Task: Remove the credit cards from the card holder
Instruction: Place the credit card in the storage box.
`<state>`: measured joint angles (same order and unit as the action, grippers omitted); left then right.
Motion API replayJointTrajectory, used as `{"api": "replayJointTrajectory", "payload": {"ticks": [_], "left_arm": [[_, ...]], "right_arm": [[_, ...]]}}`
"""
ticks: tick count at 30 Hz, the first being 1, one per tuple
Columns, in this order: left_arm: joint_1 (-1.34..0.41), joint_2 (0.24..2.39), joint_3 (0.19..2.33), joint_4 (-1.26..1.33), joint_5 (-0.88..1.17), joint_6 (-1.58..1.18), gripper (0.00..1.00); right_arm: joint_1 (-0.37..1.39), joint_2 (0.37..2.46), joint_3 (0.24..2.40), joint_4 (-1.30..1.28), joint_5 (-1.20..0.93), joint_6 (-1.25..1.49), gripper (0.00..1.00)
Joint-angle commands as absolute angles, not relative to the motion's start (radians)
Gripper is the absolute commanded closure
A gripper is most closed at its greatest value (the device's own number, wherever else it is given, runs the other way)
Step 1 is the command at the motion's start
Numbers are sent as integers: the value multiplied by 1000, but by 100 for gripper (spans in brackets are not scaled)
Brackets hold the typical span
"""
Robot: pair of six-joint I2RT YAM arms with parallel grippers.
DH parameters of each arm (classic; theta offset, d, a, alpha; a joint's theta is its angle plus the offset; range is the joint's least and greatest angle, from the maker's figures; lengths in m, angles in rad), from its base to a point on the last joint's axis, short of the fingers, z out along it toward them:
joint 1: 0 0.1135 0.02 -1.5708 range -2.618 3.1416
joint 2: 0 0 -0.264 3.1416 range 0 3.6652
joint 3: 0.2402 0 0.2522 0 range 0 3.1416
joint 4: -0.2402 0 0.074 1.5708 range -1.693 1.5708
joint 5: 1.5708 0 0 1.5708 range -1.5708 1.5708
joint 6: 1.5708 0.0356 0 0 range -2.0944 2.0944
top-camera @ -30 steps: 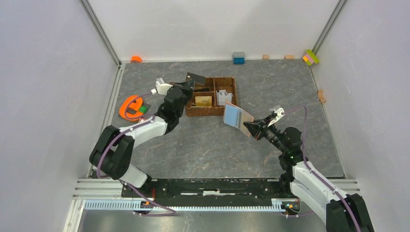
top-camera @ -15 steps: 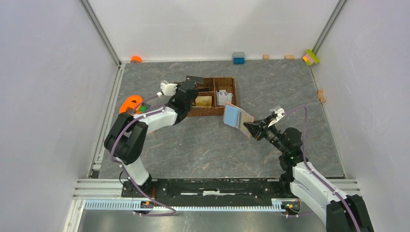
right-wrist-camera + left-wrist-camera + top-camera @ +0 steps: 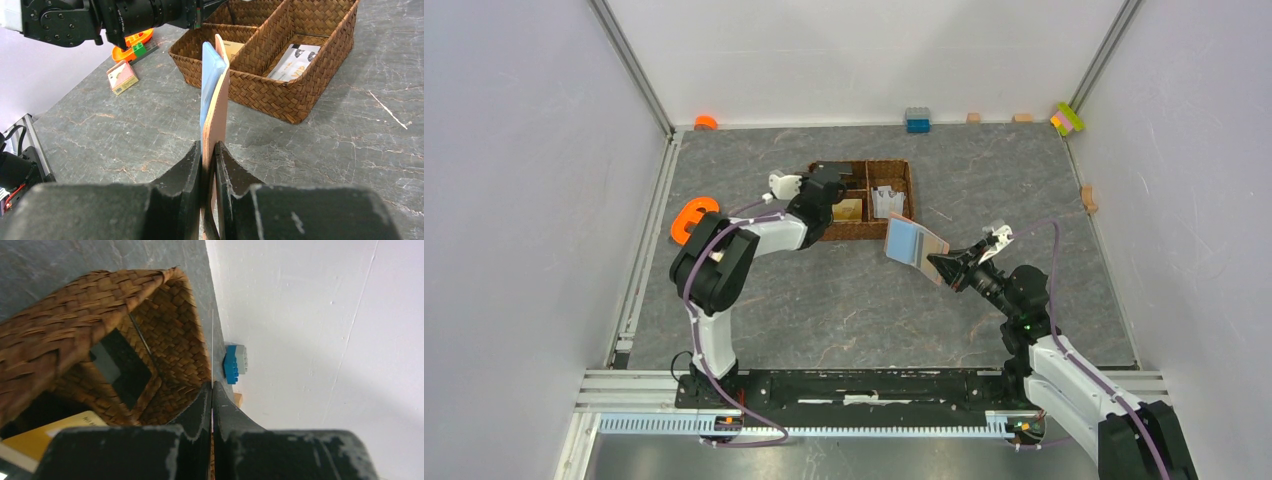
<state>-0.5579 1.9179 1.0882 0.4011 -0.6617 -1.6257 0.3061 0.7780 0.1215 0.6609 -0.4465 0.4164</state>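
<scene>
My right gripper (image 3: 210, 145) (image 3: 936, 262) is shut on the lower edge of the salmon-pink card holder (image 3: 220, 100) (image 3: 914, 243) and holds it upright above the table, in front of the basket. A light blue face shows on the holder's left side. My left gripper (image 3: 212, 385) (image 3: 824, 178) is shut on a dark credit card (image 3: 828, 165). That card shows only as a thin edge (image 3: 212, 340) in the left wrist view, over the basket's back left corner. A small yellow box (image 3: 846, 209) (image 3: 231, 47) (image 3: 40, 437) lies in the basket.
The brown woven divided basket (image 3: 861, 232) (image 3: 270, 95) (image 3: 75, 295) holds a white printed packet (image 3: 886, 200) (image 3: 295, 57) in its right compartment. An orange tool (image 3: 689, 215) and a small box (image 3: 122, 76) lie to its left. A blue brick (image 3: 917, 120) (image 3: 234, 362) and coloured blocks (image 3: 1067, 118) sit by the back wall.
My left arm has swung right and brought the dark card lower over the basket's back left corner. The right arm and card holder have not moved.
</scene>
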Motion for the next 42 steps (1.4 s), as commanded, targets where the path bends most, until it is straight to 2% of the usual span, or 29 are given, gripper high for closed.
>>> {"api": "replayJointTrajectory", "payload": {"ticks": [1,9,20,25,32,38,42], "left_arm": [[-552,1963,1166,441,-713,-1632,98],[-534,1999,1177,430,-685,-1669,96],[-522,2006,1161,461,-641,-1680,81],[-521,1963,1115,487,-677,-1648,75],[-520,1861,994,544,-677,-1610,71],[-519,1749,848,794,-549,-1322,69],[-511,1714,753,1104,-264,-1012,67]], "right_arm": [[304,767,121,729,-453,424,100],[304,750,117,723,-452,424,100],[304,749,118,721,-450,424,100],[304,751,118,721,-447,426,100],[304,752,118,721,-443,425,100],[304,767,119,726,-440,426,100],[304,786,117,757,-450,439,100]]}}
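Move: The shut left fingers hold the dark credit card over the storage box. The middle of its far-left compartment lies about 2 cm ahead, 2 cm right and some 8 cm below the hand. The yellow card in the near-left compartment is about 6 cm back and 4 cm right; the white papers in the right compartment are some 4 cm back and 13 cm right. From the right hand, the far-left compartment is roughly 26 cm ahead, 19 cm left and 12 cm down. Still pinching the card by its near edge, the left hand eases forward about 2 cm and sinks 1 cm over the far-left compartment, then opens to about a third and lets go of the card. It draws back roughly 5 cm and 2 cm left, dipping first and then rising some 4 cm, the fingertips tilting up late. The right hand stays put, keeping its grip on the card holder. ##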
